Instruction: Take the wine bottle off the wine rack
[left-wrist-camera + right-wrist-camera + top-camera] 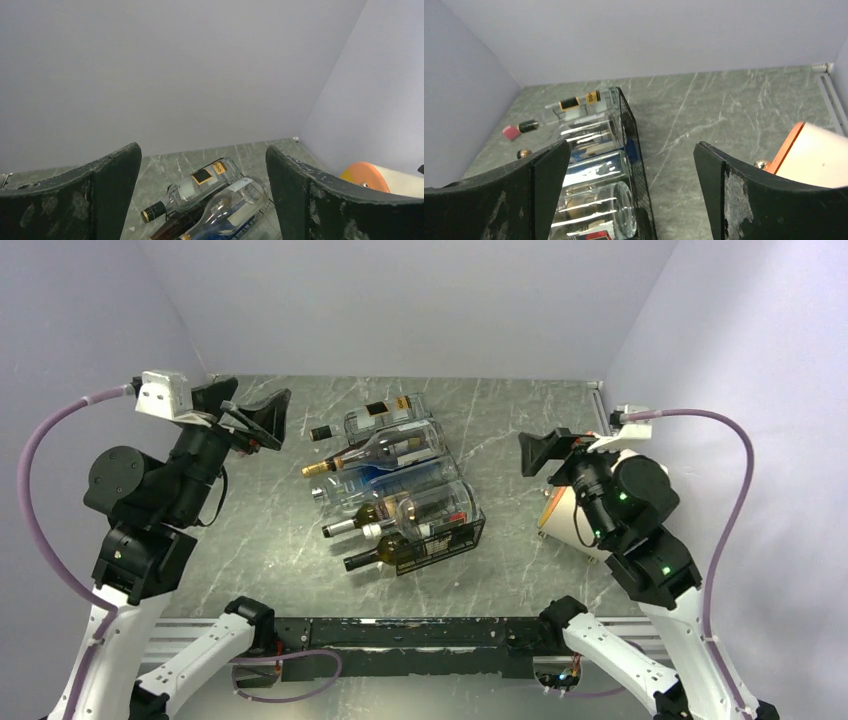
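The black wire wine rack point(466, 536) lies in the middle of the table, set at an angle. Several bottles lie on it side by side, necks to the left: a clear one with a black cap point(385, 418) at the far end, a gold-capped one point(388, 450), and a dark one point(385, 554) at the near end. My left gripper point(268, 422) is open and empty, raised left of the rack; its view point(201, 147) shows the far bottles point(200, 184) below. My right gripper point(535, 455) is open and empty, raised right of the rack; its view point(631, 145) shows the rack's mesh wall point(628, 117).
A white roll with an orange end point(560, 515) lies right of the rack under the right arm; it also shows in the right wrist view point(819, 155) and the left wrist view point(380, 180). A small pink piece point(510, 132) lies by the far bottle's cap. Walls close in on three sides.
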`<state>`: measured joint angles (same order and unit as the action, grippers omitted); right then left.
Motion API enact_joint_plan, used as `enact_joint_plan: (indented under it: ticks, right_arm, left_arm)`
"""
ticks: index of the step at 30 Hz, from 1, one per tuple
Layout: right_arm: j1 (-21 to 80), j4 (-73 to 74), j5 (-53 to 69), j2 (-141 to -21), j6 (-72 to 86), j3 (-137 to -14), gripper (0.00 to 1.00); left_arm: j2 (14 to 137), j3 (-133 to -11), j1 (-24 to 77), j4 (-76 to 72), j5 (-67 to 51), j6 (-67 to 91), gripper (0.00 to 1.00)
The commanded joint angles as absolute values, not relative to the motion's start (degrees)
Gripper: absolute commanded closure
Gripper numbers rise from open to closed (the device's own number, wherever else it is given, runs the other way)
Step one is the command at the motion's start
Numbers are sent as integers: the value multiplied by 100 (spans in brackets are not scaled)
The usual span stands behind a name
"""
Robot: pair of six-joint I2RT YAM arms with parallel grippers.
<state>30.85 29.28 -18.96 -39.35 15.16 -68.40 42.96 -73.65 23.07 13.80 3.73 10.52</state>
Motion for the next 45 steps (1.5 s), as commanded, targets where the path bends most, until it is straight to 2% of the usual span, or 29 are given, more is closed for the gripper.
enact_joint_plan:
  ticks: [1,13,18,25,32,36,45]
  right_arm:
    - [3110,2560,-2032,-3886,1674,-6407,0]
    - [3138,2504,-2359,-4225,2098,-5833,0]
    - [3153,2296,-2140,-4158,1921,-5693,0]
    - [3169,2439,-1056,-4403,990,-5830,0]
    - [3323,2617,607,-5333,232,-6321,0]
    - [4086,2647,628,-5833,-81,-6566,0]
    - [6715,3384,-546,-7436,-1201,-7469,0]
  left_arm:
    - [4374,-7339,2263,1673,591,1041,2]
    - [4645,-7176,2223,2352,666,1358,1]
    - [4813,-6846,2205,2550,520,1700,1]
    - [5126,-6408,2176,2911,448,2338,1]
    - [5334,-6331,2154,3172,657,2487,1]
    - [5287,-6357,2145,3268,860,2440,0]
    - [5066,-6316,2136,3553,1133,2456,0]
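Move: The big clear bottle on top of the rack lies about 13 cm ahead of my left hand, 16 cm to its right and 36 cm below; the black-and-orange-label bottle is 9 cm beyond it, and the blue bottle about 6 cm nearer me. For my right hand, the near clear bottle is level with it, some 18 cm left and 27 cm down; the olive bottle lies about 5 cm back and 21 cm left. I swing both open hands down to the wine rack. My right hand sinks first, then sweeps about 23 cm left, down 13 cm in all and finally drawing back, yawing some 50 degrees counter-clockwise with its left side dipping, towards the near clear bottle. My left hand drops about 20 cm, edging forward and tipping down 40 degrees towards the bottle necks, then nearly stops. ##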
